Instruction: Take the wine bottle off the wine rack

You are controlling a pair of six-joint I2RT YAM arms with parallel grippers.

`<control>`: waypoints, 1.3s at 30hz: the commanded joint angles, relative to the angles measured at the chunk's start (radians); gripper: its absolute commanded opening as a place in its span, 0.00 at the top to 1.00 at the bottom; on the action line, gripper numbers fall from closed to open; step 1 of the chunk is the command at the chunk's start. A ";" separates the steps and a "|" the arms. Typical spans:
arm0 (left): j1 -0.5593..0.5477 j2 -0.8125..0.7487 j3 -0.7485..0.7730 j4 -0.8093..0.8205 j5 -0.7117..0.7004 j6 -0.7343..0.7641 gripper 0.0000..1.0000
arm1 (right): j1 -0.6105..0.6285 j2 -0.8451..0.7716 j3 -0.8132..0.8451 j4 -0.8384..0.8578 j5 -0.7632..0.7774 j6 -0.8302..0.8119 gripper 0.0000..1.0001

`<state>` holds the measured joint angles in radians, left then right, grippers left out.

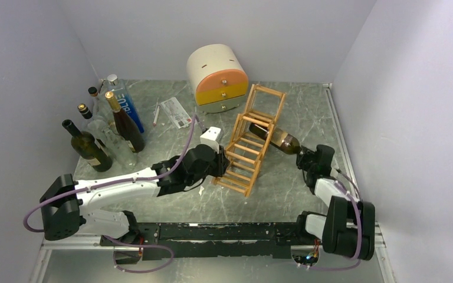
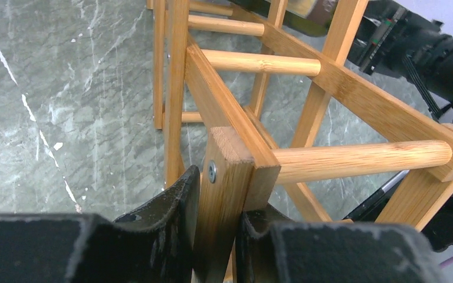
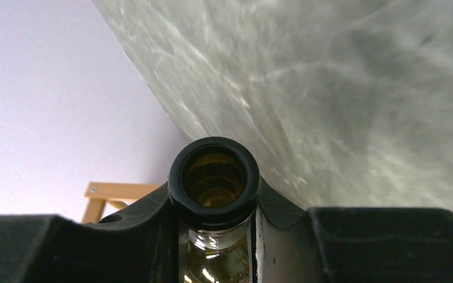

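Note:
The light wooden wine rack (image 1: 250, 138) stands tilted in the middle of the table. A dark wine bottle (image 1: 276, 138) lies across one of its tiers and sticks out to the right. My left gripper (image 1: 219, 162) is shut on a wooden upright at the rack's near left end, and the left wrist view shows the post (image 2: 227, 177) clamped between both fingers. My right gripper (image 1: 305, 158) is shut on the bottle's neck. In the right wrist view the open mouth (image 3: 214, 180) sits between the fingers, with a corner of the rack (image 3: 118, 191) behind.
A round cream-and-orange drawer box (image 1: 218, 79) stands behind the rack. Several bottles (image 1: 103, 132) stand at the far left. A card (image 1: 174, 112) lies left of the rack. Walls close in on three sides.

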<state>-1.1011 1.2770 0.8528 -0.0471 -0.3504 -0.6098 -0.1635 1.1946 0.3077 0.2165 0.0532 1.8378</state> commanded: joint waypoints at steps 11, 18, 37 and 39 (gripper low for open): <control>-0.049 0.041 0.041 -0.024 -0.131 -0.108 0.93 | -0.355 -0.399 0.153 -0.387 0.158 -0.482 1.00; -0.052 0.038 0.065 -0.051 -0.108 -0.084 0.59 | -0.302 -0.384 0.378 -0.283 0.105 -1.038 1.00; -0.053 -0.102 0.070 -0.151 0.008 0.014 0.00 | 0.117 0.045 0.923 -0.575 0.267 -1.759 1.00; -0.053 -0.128 0.081 -0.205 -0.001 0.026 0.00 | 0.122 0.076 0.950 -0.582 0.281 -1.798 1.00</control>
<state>-1.1492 1.1973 0.8898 -0.1402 -0.3614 -0.6338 -0.0547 1.2369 1.1648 -0.3714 0.2642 0.1635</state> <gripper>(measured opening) 0.996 0.359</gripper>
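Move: The wine bottle is already pinched at its neck by the right gripper; its middle lies roughly 10 cm left and 5 cm ahead of that hand, about level, its base end still in the wine rack. The rack's middle is some 23 cm left and 4 cm ahead, the metal rail about 17 cm right, straight abeam and 5 cm lower. The left gripper still holds the rack's near-left corner post at its fingertips, the bottle's middle 22 cm to its right, 8 cm ahead and 8 cm lower. Keep the right grip on the bottle neck and draw it back and about 12 cm right, away from the rack, then swing it up, forward and partly back left to finish some 20 cm higher, rolling the wrist about 100 degrees counter-clockwise as seen from behind the hand. Keep the left gripper braced on the post at first, then open it wide and lift off upward and back. ##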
